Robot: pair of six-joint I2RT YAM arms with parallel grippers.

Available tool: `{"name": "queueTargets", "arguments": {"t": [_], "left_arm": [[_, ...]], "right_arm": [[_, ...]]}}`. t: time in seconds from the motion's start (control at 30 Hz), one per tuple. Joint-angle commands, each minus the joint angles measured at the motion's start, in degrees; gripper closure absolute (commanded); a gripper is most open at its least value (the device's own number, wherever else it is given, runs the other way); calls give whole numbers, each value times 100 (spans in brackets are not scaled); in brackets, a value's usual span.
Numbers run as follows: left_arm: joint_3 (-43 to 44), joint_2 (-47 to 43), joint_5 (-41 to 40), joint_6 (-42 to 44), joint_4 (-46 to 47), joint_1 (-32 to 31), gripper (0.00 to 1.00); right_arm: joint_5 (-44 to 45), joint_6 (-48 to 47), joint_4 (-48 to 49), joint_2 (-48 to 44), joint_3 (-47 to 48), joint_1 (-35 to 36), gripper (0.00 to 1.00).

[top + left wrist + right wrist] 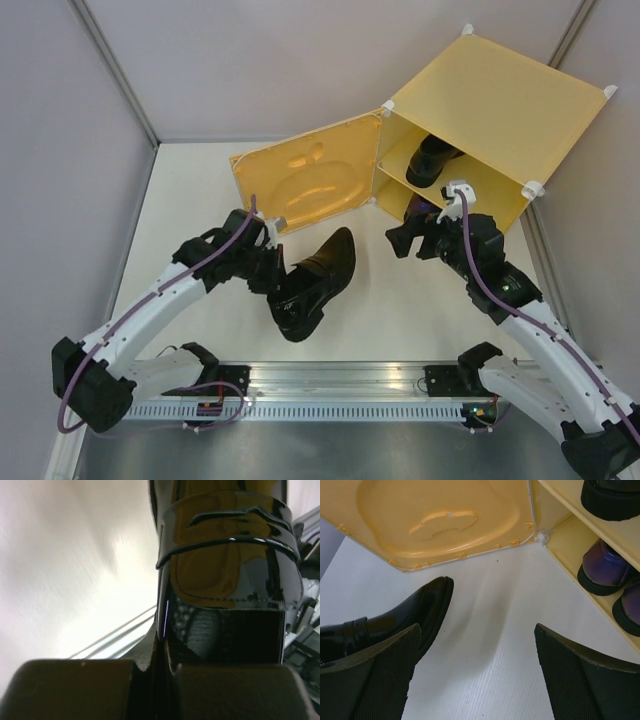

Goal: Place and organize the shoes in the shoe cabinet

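Observation:
My left gripper (272, 272) is shut on the rim of a glossy black shoe (315, 285) in the middle of the table, its pointed toe aimed at the shoe cabinet (500, 100). In the left wrist view the fingers (125, 690) pinch the thin edge of that shoe (230, 555). The yellow cabinet stands at the back right with its door (305, 185) swung open to the left. A second black shoe (432, 160) sits on its upper shelf. Two purple shoes (605, 567) (630, 607) rest in the lower compartment. My right gripper (410, 238) hangs open and empty before the lower opening.
The open door (440, 520) reaches over the table behind the held shoe's toe (420, 610). Grey walls close in the table on the left, back and right. A metal rail (340, 385) with both arm bases runs along the near edge.

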Motion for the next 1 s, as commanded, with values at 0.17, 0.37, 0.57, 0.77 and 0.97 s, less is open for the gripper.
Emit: {"name": "queueTargets", "arguments": {"t": [0.17, 0.37, 0.57, 0.77, 0.97], "left_arm": [[1255, 1549, -2008, -202, 1944, -1458, 98], [1510, 2875, -3467, 9, 2656, -2206, 98], [1554, 3836, -4224, 89, 2956, -2663, 96], [1292, 3741, -4207, -324, 2965, -2830, 37], [913, 2598, -4418, -632, 2834, -2813, 1]], "right_arm": [[432, -19, -631, -523, 411, 11, 2], [609, 70, -1228, -883, 464, 20, 2], [547, 210, -1651, -1191, 245, 20, 2], [337, 298, -1923, -1385, -71, 20, 2], [-41, 552, -1898, -1244, -309, 20, 2]]}}
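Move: The left hand already pinches the black shoe by its rim. The clear table spot for it lies some 7 cm ahead, 14 cm right and 16 cm down. The cabinet's open door stands about 22 cm ahead of this hand and 4 cm right; the purple shoes on the lower shelf are roughly 28 cm ahead, 32 cm right. From the empty right hand the black shoe is some 9 cm back, 17 cm left and 11 cm below. Still pinching the rim, the left hand sets the black shoe on the table and lets go, fingers opening wide. To get there it swings right about 12 cm and forward 8 cm, then sinks about 11 cm while tilting some 35 degrees; afterwards it lifts 3 cm. The right hand, staying open, draws back 6 cm and right 4 cm, rising slightly, then sinking. ##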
